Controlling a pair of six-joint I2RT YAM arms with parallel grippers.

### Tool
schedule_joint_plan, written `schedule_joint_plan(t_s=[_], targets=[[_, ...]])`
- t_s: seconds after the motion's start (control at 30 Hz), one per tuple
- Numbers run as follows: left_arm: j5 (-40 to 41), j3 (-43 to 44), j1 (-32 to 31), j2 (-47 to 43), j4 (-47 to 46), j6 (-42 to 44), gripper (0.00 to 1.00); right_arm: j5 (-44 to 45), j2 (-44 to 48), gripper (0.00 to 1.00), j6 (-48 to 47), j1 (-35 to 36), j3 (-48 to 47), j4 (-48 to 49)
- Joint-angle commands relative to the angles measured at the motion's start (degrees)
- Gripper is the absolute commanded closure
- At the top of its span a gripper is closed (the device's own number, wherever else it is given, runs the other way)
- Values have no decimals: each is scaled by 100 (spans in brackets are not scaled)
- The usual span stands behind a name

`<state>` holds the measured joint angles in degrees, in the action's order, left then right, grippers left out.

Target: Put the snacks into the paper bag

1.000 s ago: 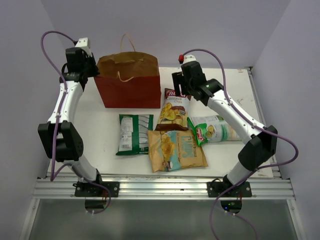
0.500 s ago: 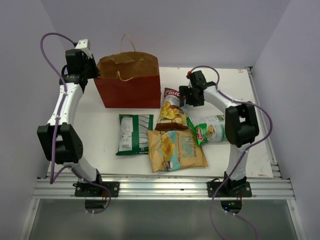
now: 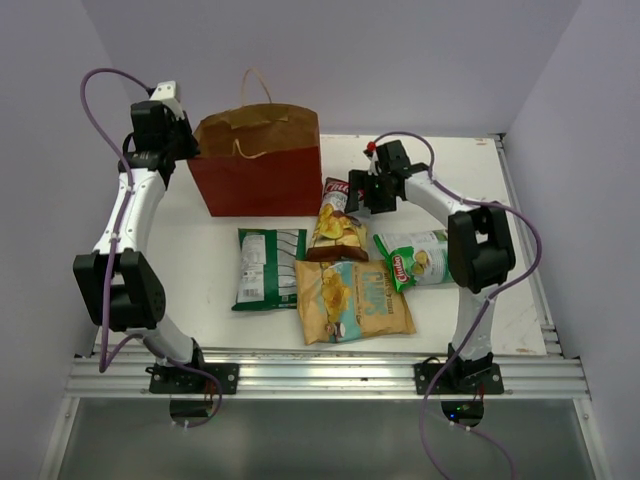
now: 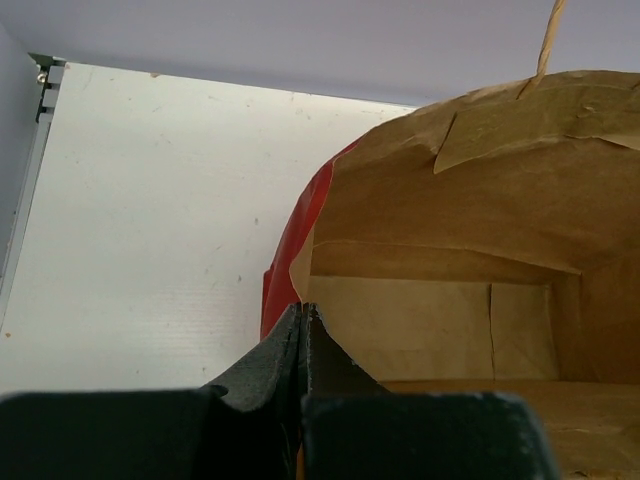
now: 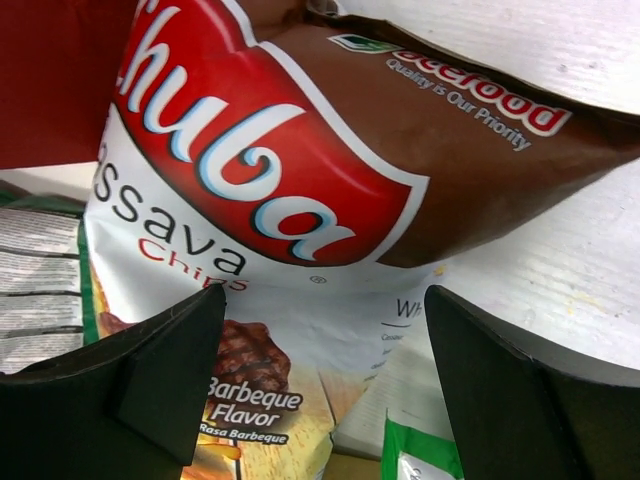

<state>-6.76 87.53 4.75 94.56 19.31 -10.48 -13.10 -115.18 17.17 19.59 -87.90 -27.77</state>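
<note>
The reddish-brown paper bag (image 3: 255,180) stands open at the back left. My left gripper (image 3: 186,140) is shut on its left rim, and the left wrist view looks into the bag (image 4: 450,230) with the fingertips (image 4: 302,312) pressed together at the paper edge. Four snacks lie in front of it: the dark cassava packet (image 3: 335,225), a green-white one (image 3: 268,265), a tan-yellow one (image 3: 352,298) and a pale white-green one (image 3: 425,258). My right gripper (image 3: 352,195) hangs open low over the top of the cassava packet (image 5: 300,180), one finger on each side, holding nothing.
The white table (image 3: 470,190) has a metal rail (image 3: 515,200) along its right side and grey walls close behind. The bag's tan cord handle (image 3: 255,85) sticks up above its mouth. The snacks overlap one another at mid-table.
My right arm has swung down and left onto the cassava packet and its jaws have widened. The packet's top has shifted a little. The left gripper stayed put on the bag.
</note>
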Motion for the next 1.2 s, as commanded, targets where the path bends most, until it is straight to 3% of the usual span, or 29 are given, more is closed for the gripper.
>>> schedule_joint_plan(t_s=[0.0, 0.3, 0.4, 0.43, 0.47, 0.63, 0.77, 0.83, 0.93, 1.07, 1.17], targets=[[-27, -78, 8, -219, -50, -42, 100, -464, -276, 14, 129, 27, -333, -9], [52, -95, 8, -289, -15, 11, 100, -483, -1349, 24, 129, 27, -579, -158], [70, -139, 8, -325, -41, 29, 100, -254, -1411, 69, 15, 36, -614, -289], [79, -157, 8, -333, -41, 29, 100, -228, -1437, 96, 15, 27, -623, -317], [79, -174, 8, -333, -59, 29, 100, -193, -1403, 100, 6, 27, -623, -317], [17, -192, 8, -325, -103, 11, 100, 132, -868, 100, -178, 27, -535, -448], [-96, -174, 8, -360, -85, 11, 100, 790, 300, 100, -275, 53, -719, -668], [-141, -166, 8, -386, -68, -24, 100, 1473, 916, 100, -328, 62, -1105, -878], [-272, -192, 8, -474, -41, -112, 100, 1828, 1224, 100, -669, 79, -2054, -1265], [-536, -315, -27, -649, -59, -174, 100, 2154, 1252, 100, -917, 132, -3265, -1302], [-791, -394, -123, -737, -59, -174, 100, 2224, 1243, 100, -952, 176, -3654, -1056]])
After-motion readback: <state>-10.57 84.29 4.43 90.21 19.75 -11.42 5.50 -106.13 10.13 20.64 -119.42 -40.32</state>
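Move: The cassava chips lie between and under the open right fingers, near the end with the logo; the packet's middle is about 5 cm back, 3 cm left and 3 cm below that hand. The paper bag's middle is some 18 cm left, 4 cm ahead and 6 cm above; the green-white pack lies roughly 14 cm back and 15 cm right. From the left hand, closed on the paper bag's left rim, the chips are about 27 cm right, 11 cm back and 22 cm below. The right fingers shut on the cassava chips near the logo end after easing about 5 cm left-forward and slightly down, then lift them nearly 28 cm beside the paper bag, swinging back to the right and a little forward while tipping up some 35 degrees. The left hand keeps its pinch on the paper bag's rim, drawing it about 2 cm back and right late on. ##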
